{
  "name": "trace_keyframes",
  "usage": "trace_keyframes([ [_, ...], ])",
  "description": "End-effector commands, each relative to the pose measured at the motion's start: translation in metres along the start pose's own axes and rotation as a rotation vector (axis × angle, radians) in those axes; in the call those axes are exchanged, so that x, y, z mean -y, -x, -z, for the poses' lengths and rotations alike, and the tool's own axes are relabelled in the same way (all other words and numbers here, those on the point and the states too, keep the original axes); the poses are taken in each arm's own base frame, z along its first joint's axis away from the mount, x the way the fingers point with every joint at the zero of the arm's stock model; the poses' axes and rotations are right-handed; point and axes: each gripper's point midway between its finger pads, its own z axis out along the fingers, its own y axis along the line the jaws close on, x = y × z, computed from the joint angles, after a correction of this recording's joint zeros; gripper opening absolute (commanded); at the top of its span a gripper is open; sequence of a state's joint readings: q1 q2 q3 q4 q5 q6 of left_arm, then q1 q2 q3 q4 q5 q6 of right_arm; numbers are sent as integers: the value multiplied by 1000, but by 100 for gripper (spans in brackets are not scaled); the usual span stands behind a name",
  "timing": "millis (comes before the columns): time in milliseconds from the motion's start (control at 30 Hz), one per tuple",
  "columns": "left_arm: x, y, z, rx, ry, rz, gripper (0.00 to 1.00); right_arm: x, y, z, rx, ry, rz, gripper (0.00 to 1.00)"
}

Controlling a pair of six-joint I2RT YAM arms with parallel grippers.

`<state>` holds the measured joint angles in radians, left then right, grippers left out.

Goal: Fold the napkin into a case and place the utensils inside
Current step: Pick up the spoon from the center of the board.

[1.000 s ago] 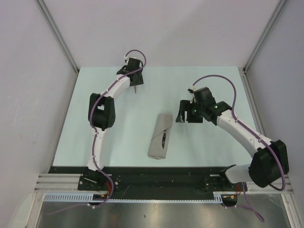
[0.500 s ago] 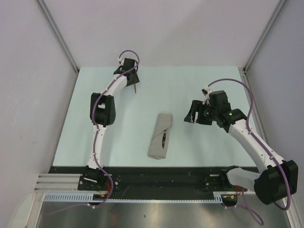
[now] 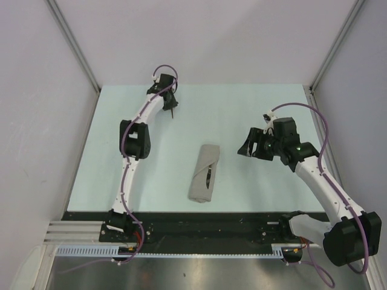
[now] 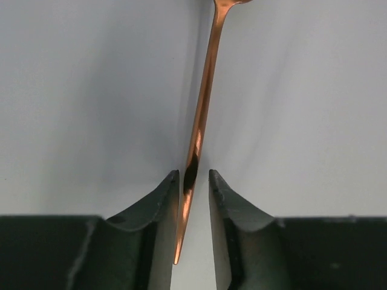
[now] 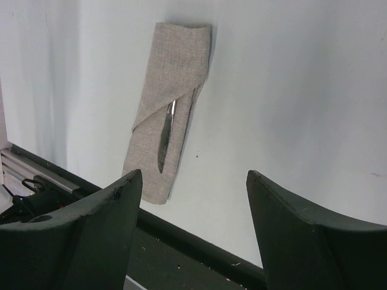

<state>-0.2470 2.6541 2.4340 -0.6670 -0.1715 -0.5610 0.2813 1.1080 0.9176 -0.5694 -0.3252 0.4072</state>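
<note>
The napkin point(image 3: 204, 173) lies folded into a narrow case at the middle of the table, with the silver-grey knife point(image 5: 165, 136) tucked in its diagonal pocket. The copper spoon point(image 4: 205, 90) lies toward the back of the table, left of the middle; its bowl runs out of the top of the left wrist view. My left gripper point(image 4: 193, 173) straddles the end of the spoon's handle. The handle rests against the left finger, and a thin gap shows at the right finger. In the top view that gripper point(image 3: 173, 107) points down at the table. My right gripper point(image 3: 247, 148) hovers open and empty to the right of the napkin.
The pale table point(image 3: 260, 109) is walled by grey panels at the left, back and right. A black rail point(image 3: 199, 223) runs along the near edge, close to the napkin's point(image 5: 172, 90) lower end.
The left jaws have narrowed around the spoon's handle, and that arm has come down closer to the table. The right arm has swung to the right, away from the napkin.
</note>
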Motion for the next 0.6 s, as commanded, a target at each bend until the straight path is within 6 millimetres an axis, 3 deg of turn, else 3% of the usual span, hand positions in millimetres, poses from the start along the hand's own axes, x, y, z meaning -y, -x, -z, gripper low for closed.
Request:
trace_keyframes([
  [0,-17,-47,-1,-145,101,-60,28,-7,14,13,68,46,13,74],
  [267,-33,-59,5,-212,145,-167,22,-12,20,27,112,79,17,74],
  [367,-37,-61,7,-233,143,-183,16,-13,19,31,120,88,15,74],
  [467,-41,-60,9,-233,156,-225,1,-14,16,32,116,96,14,74],
  [567,-40,-55,23,-230,139,-243,0,-11,10,27,94,96,8,74],
])
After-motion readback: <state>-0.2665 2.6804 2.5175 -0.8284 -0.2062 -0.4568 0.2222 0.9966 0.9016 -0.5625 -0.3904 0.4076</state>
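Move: The spoon lies right under my left hand with its handle already between my open fingers: its middle is about 4 cm ahead and 1 cm below my fingertips, and its bowl some 11 cm ahead and 1 cm left. The folded napkin is far behind, roughly 37 cm back and 16 cm right. From my right hand the spoon is some 38 cm ahead, 29 cm left and 15 cm down. With my left hand I draw back a good 2 cm along the handle towards its tail end, barely lowering, while the wrist rolls its left side up, tips further down and turns slightly clockwise, about 10 degrees in all. My fingers shut from a third open and pinch the handle near its end. My empty right hand rises about 3 cm and stays open. ##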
